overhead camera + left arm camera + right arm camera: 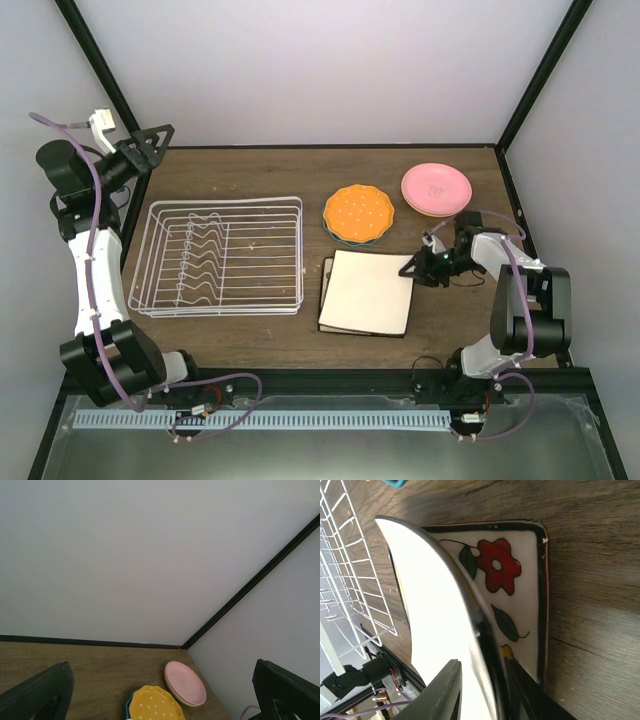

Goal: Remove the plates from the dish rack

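The white wire dish rack point(290, 205) stands empty at the left; its wires point(350, 580) also show in the right wrist view. A plain cream square plate point(368, 292) lies on the flowered square plate point(520, 580), tilted up at its right edge point(435, 615). My right gripper point(417, 266) straddles that raised rim, slightly open point(484, 667): one finger is above it with a small gap, the other is between the two plates. The dotted orange plate point(358, 212) rests on a teal one point(330, 228). The pink plate point(436, 186) sits on a pale-orange one point(170, 687). My left gripper point(150, 140) hangs open and empty, high at the back left.
The black frame posts point(100, 70) and pale walls close in the table's back and sides. The left arm's purple cable point(95, 230) runs beside the rack. Bare wood point(250, 170) lies behind the rack.
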Action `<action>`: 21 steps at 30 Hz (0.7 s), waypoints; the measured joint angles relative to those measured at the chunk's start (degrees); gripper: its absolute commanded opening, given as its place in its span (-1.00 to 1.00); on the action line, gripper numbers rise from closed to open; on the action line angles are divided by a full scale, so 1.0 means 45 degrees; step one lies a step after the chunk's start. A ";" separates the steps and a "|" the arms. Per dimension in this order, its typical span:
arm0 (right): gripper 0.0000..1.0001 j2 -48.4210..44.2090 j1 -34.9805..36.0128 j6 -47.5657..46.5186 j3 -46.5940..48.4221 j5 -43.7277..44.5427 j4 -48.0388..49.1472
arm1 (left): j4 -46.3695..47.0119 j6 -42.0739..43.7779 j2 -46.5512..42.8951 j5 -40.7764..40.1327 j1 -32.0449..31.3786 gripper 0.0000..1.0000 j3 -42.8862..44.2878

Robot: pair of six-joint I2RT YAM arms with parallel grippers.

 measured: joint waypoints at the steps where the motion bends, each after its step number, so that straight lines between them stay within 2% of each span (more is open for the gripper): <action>1: -0.40 0.0019 0.0000 -0.0005 -0.0010 0.0063 -0.0010 | 0.0000 0.0000 0.0000 0.0000 0.0000 1.00 -0.0010; 7: -0.24 0.0078 0.0010 -0.0083 -0.0015 0.0452 0.0083 | -0.0015 0.0005 0.0000 0.0010 0.0000 1.00 -0.0068; 21: -0.11 0.0869 0.0597 -0.0136 0.0185 0.1418 0.0321 | -0.0049 0.0005 0.0000 0.0097 0.0000 1.00 -0.0175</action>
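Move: The right hand has its fingers around the right rim of the cream square plate, whose middle lies about 8 cm to the hand's left, 5 cm back and 4 cm below. The flowered plate under it is centred some 10 cm left and 5 cm back; the orange plate lies 11 cm ahead and 11 cm left, the pink plate 17 cm ahead and 6 cm right. From the idle left hand, the cream plate is about 40 cm right, 17 cm back and far below. The right hand eases down about 2.5 cm beside the right edge of the cream plate, lowering that edge towards the flowered plate beneath, while its leftward-pointing fingers dip some 5 degrees more steeply. As it sinks, the already slack fingers spread from about a quarter to not quite half open, still straddling the rim, one over the plate's pale face and the other just outside the edge. ##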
